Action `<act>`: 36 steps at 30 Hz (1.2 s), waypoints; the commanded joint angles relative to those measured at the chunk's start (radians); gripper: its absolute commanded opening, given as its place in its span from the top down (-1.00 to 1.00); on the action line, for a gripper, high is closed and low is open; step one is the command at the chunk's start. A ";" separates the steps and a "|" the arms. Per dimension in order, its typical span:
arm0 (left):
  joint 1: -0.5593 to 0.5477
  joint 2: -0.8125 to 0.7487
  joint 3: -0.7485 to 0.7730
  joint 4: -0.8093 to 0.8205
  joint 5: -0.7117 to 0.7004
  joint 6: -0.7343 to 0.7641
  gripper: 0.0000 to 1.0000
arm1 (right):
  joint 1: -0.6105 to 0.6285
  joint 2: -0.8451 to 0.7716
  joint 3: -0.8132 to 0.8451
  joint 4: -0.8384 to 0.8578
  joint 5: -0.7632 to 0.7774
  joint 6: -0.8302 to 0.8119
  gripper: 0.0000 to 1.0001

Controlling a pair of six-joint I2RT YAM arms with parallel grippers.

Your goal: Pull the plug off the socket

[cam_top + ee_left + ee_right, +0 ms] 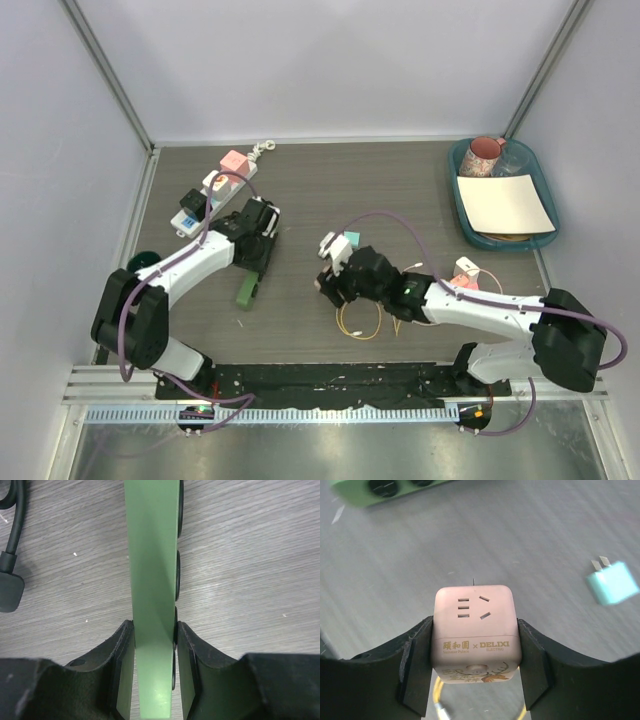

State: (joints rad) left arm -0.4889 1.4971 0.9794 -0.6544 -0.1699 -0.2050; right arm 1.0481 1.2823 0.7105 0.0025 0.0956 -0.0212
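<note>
In the right wrist view my right gripper (475, 624) is shut on a pink cube socket (472, 630), with a finger against each side. Its slotted face is bare. A teal plug (612, 582) lies loose on the table to the right, prongs showing, apart from the socket. From above, that plug (338, 243) sits just beyond my right gripper (328, 280), which hides most of the cube. My left gripper (154, 630) is shut on a long green power strip (152, 555), also seen in the top view under my left gripper (250, 266) as the green strip (245, 292).
A white power strip (222, 182) carrying another pink cube (232, 160) lies at the back left. A teal tray (460, 215) with a pink cup (485, 155) and paper stands at the back right. A yellow cable loop (360, 322) lies near my right arm. A black cable and plug (10, 587) rest left of the green strip.
</note>
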 commanded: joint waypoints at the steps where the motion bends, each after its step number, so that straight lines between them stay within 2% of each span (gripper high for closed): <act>1: -0.005 -0.070 0.005 0.076 0.121 0.021 1.00 | -0.153 -0.037 0.035 0.099 0.087 0.063 0.98; 6: -0.005 -0.090 -0.002 0.108 0.251 0.018 1.00 | -0.217 0.046 0.037 0.116 0.069 0.078 0.98; 12: -0.004 -0.072 0.012 0.108 0.287 0.010 1.00 | -0.217 0.081 -0.045 0.321 0.035 0.113 0.98; 27: -0.005 -0.074 0.007 0.116 0.308 -0.008 1.00 | -0.218 0.210 -0.097 0.534 0.259 0.090 0.97; 30: -0.005 -0.072 0.007 0.111 0.311 -0.010 1.00 | -0.221 0.232 -0.089 0.522 0.259 0.093 0.91; 36: -0.005 -0.074 0.002 0.128 0.359 -0.010 1.00 | -0.249 0.302 -0.078 0.522 0.280 0.115 0.64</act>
State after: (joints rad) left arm -0.4896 1.4502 0.9756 -0.6010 0.1127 -0.2100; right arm 0.8238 1.5459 0.6056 0.4374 0.3267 0.0654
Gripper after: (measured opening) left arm 0.379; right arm 0.637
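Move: The open table beside the blue plug, where the right hand is taking the pink socket it holds, is best placed by that plug: some 12 cm ahead of the hand, 7 cm to its right and about 10 cm below. The green strip, gripped by the left hand, lies about 5 cm ahead and 12 cm left; the yellow cable some 4 cm back and 8 cm right. From the left hand the blue plug lies about 5 cm ahead, 19 cm right and a little lower. Still pinching the pink socket, the right hand swings forward and to the right towards the blue plug, then sinks as it eases on, about 11 cm forward in all, and turns nearly 30 degrees clockwise. The left hand keeps its grip on the green strip, drawing it about 5 cm right and slightly up while its fingertips tilt to the right. ##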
